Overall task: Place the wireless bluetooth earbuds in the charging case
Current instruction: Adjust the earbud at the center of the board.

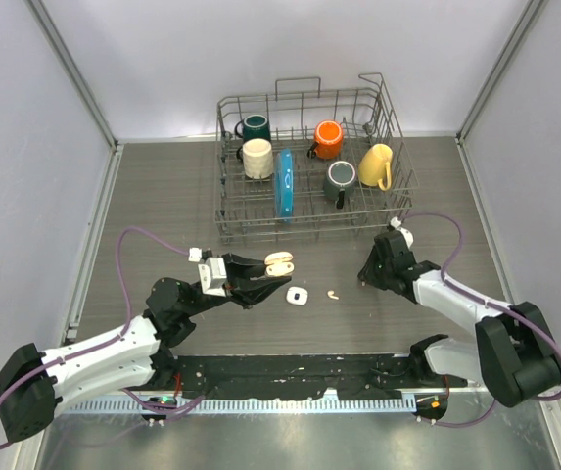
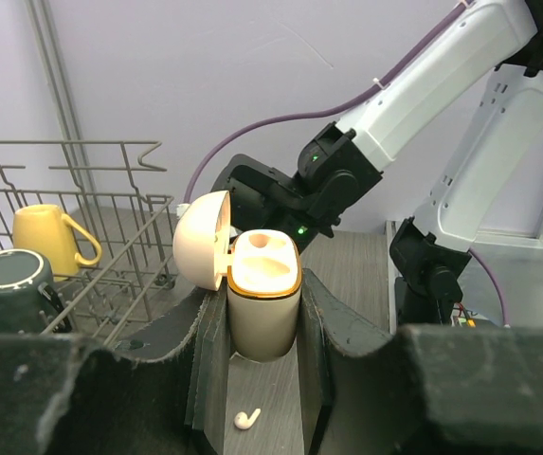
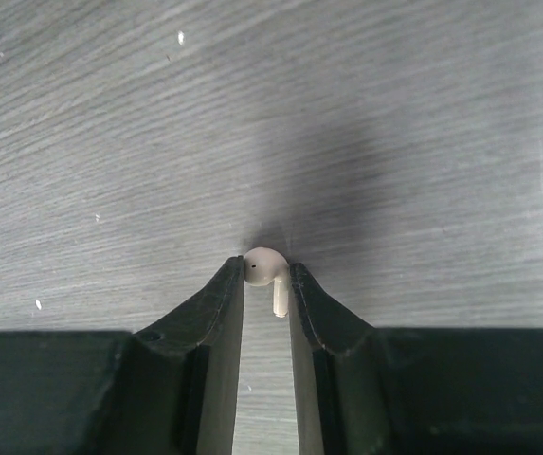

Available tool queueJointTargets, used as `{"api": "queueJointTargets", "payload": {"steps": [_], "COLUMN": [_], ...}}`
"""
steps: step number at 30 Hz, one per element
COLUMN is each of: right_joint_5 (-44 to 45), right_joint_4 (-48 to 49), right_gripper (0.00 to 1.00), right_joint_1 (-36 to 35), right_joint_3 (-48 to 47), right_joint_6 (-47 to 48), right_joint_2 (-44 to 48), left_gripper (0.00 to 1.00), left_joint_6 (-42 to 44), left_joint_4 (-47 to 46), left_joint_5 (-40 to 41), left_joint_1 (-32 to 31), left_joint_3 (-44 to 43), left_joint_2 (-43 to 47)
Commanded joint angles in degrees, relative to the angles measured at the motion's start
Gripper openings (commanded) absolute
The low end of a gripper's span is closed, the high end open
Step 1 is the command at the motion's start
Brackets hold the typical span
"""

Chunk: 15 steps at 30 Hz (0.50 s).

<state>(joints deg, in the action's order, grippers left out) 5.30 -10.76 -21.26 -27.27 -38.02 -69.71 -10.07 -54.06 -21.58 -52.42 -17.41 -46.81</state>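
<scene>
My left gripper (image 1: pixel 278 264) is shut on a cream charging case (image 2: pixel 263 303) with a gold rim. It holds the case upright above the table, with the lid (image 2: pixel 202 239) swung open to the left. Both of the case's sockets are empty. One earbud (image 2: pixel 246 418) lies on the table below, between my left fingers. My right gripper (image 3: pixel 266 275) is shut on a white earbud (image 3: pixel 265 268) at its fingertips, low over the wood. In the top view this gripper (image 1: pixel 362 281) hides that bud. Another earbud (image 1: pixel 332 293) lies loose on the table.
A small white rounded object (image 1: pixel 298 296) lies on the table between the grippers. A wire dish rack (image 1: pixel 311 227) stands at the back. It holds several mugs and an upright blue plate (image 1: pixel 284 182). The right arm (image 2: pixel 347 175) fills the space behind the case in the left wrist view.
</scene>
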Motion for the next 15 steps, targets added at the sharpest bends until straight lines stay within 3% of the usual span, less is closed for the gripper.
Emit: {"api": "queueJointTargets", "payload": {"steps": [1,4,11,15], "right_joint_5": [0.76,0.33,-0.64,-1.08], "right_joint_4": [-6.81,-7.34,-8.22,-8.66], "right_gripper": [0.18,0.20,0.46,0.52], "right_joint_1": [-0.01,-0.01,-0.01,-0.10], "right_joint_3": [3.00,3.71,2.57,1.08], "right_joint_6": [-4.42,-4.87,-3.56,-0.23], "right_joint_2": [3.52,5.55,5.64,5.47], "left_gripper": [0.00,0.00,0.00,0.00], "left_joint_6": [0.13,0.13,0.04,-0.22], "left_joint_4": [-2.27,-2.36,-2.36,-2.28], "left_joint_5": [0.84,0.75,0.23,0.40], "left_joint_1": [-0.13,-0.14,-0.13,-0.13], "left_joint_3": [-0.52,-0.43,-1.13,-1.05], "left_joint_2": [0.05,-0.30,-0.92,-0.83]}}
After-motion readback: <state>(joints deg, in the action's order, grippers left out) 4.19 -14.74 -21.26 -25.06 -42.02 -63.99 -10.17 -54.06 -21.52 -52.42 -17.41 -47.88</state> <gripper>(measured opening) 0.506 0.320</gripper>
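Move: The right hand already has the earbud pinched between its fingertips, down at the board. The second earbud lies about 7 cm to this hand's left and 3 cm nearer the base; the white case sits beyond that one, some 17 cm left and 3 cm back, both at board height. From the left hand, which holds the open case up in the air, the pinched earbud is roughly 21 cm right, 3 cm farther out and 20 cm lower. Keeping its pinch on the earbud, the right hand drags it along the board straight back towards the base, about 2 cm. There it stops, spreads its fingers to let go of the earbud, and begins to rise by barely half a centimetre, the fingertips left straddling it. ##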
